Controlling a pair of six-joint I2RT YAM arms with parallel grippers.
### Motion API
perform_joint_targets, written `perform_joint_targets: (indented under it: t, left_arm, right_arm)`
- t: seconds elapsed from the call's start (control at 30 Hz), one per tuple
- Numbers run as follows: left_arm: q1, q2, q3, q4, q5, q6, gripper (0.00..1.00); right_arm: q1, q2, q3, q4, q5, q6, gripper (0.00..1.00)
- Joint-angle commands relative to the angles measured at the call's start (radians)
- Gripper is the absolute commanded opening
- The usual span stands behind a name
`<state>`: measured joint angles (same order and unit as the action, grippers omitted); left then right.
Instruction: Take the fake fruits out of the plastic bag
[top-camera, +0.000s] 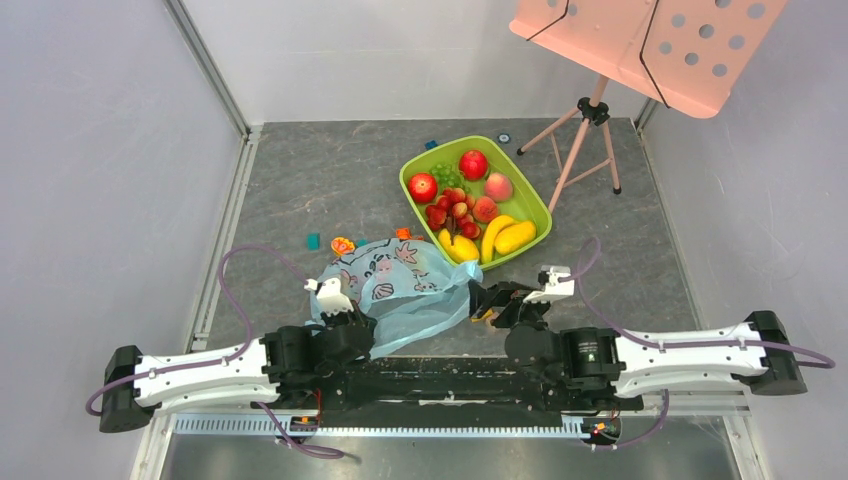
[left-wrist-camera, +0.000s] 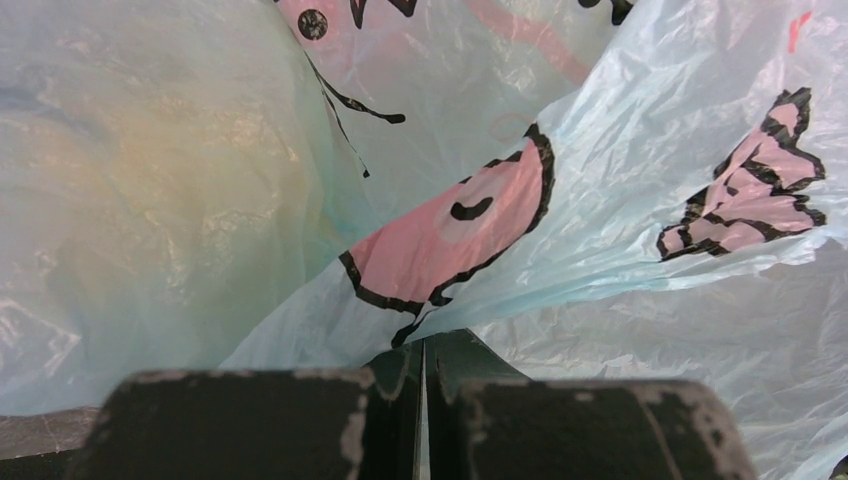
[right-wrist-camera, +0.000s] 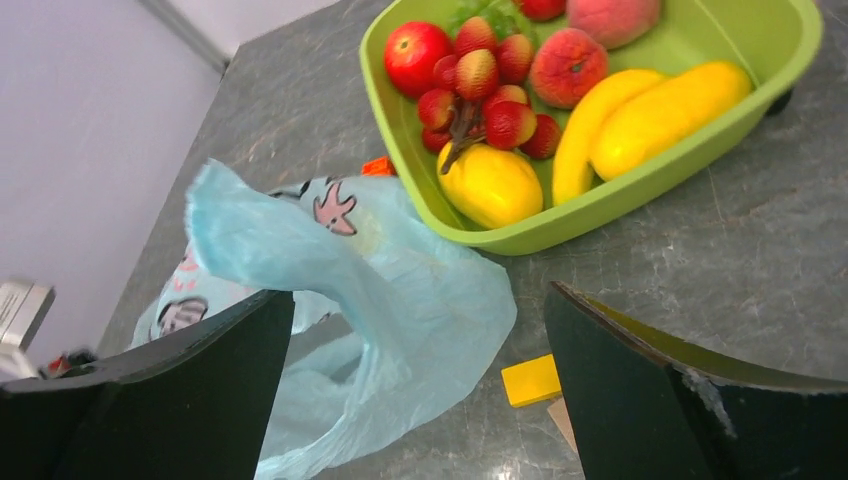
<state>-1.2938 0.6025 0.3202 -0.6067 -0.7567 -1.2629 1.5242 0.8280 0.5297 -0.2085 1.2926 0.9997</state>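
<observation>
The light-blue plastic bag (top-camera: 405, 285) with pink cartoon prints lies crumpled in front of the green tray. My left gripper (top-camera: 345, 318) is at the bag's near left edge. In the left wrist view its jaws (left-wrist-camera: 423, 350) are shut on a fold of the bag (left-wrist-camera: 600, 200). A pale yellowish shape (left-wrist-camera: 170, 170) shows through the film; I cannot tell what it is. My right gripper (right-wrist-camera: 420, 290) stands wide open over the bag's loose right flap (right-wrist-camera: 400, 300), holding nothing. Fake fruits lie in the tray: a red apple (right-wrist-camera: 417, 52), lychees (right-wrist-camera: 490, 95) and yellow pieces (right-wrist-camera: 490, 185).
The green tray (top-camera: 404, 180) sits just beyond the bag, right of centre. A yellow block (right-wrist-camera: 531, 380) lies on the table by my right fingertip. Small coloured blocks (top-camera: 313, 241) lie left of the bag. A pink music stand (top-camera: 640, 40) on a tripod stands at the back right.
</observation>
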Motion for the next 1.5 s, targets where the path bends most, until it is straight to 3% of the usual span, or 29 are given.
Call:
perform_joint_targets:
  t: [0.0, 0.17, 0.3, 0.4, 0.5, 0.6, 0.67, 0.9, 1.2, 1.47]
  left_arm:
    - [-0.005, 0.007, 0.023, 0.011, -0.035, -0.014, 0.02]
    - [-0.005, 0.015, 0.025, 0.016, -0.031, -0.01, 0.02]
    - [-0.005, 0.018, 0.025, 0.022, -0.029, -0.01, 0.02]
    - [-0.006, 0.016, 0.023, 0.022, -0.029, -0.011, 0.02]
    - [-0.005, 0.009, 0.021, 0.022, -0.026, -0.012, 0.02]
    - [-0.005, -0.002, 0.017, 0.021, -0.026, -0.014, 0.02]
    - [-0.005, -0.01, 0.016, 0.021, -0.027, -0.014, 0.02]
    - [-0.005, -0.02, 0.017, 0.022, -0.023, -0.011, 0.02]
    - [-0.006, -0.026, 0.016, 0.022, -0.024, -0.013, 0.02]
    - [-0.005, -0.035, 0.014, 0.021, -0.023, -0.011, 0.02]
  right_arm:
    - [0.015, -0.074, 0.041, 0.159, -0.163, -0.419, 0.98]
    - [0.019, -0.099, 0.117, 0.249, -0.472, -0.674, 0.93]
    - [0.029, -0.037, 0.251, 0.19, -0.693, -0.757, 0.85]
    - [0.036, 0.042, 0.333, 0.159, -0.765, -0.778, 0.77]
    - [0.038, 0.154, 0.412, 0.126, -0.794, -0.801, 0.59]
    - [0.038, 0.265, 0.466, 0.103, -0.792, -0.783, 0.34]
    - [0.038, 0.322, 0.478, 0.107, -0.787, -0.753, 0.24]
    - [-0.011, 0.458, 0.449, 0.125, -0.798, -0.619, 0.16]
    - [-0.091, 0.608, 0.431, 0.213, -0.974, -0.576, 0.14]
    - [-0.134, 0.704, 0.4, 0.27, -0.909, -0.555, 0.13]
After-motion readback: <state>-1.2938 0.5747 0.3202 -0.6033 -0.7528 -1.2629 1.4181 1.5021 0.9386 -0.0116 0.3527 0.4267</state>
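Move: The bag's open mouth lies roughly 19 cm to the right hand's left, 4 cm back and 14 cm below. The left gripper pinching the bag is 25 cm left, 9 cm back and some 13 cm lower; the green tray's middle is 16 cm ahead, 3 cm left, and the yellow block 6 cm back, 2 cm left, both some 17 cm below. For the left hand the mouth is 7 cm right, 5 cm ahead, slightly lower. Swinging left in an arc, the empty right hand first rises about 12 cm while drawing back, then drops past its starting height to the bag's mouth beside the left gripper, ending some 20 cm farther left. The wrist turns about 50 degrees counter-clockwise and rolls its left side down, as the wide-open fingers close to a narrow gap. The left hand stays put, still pinching the bag. ##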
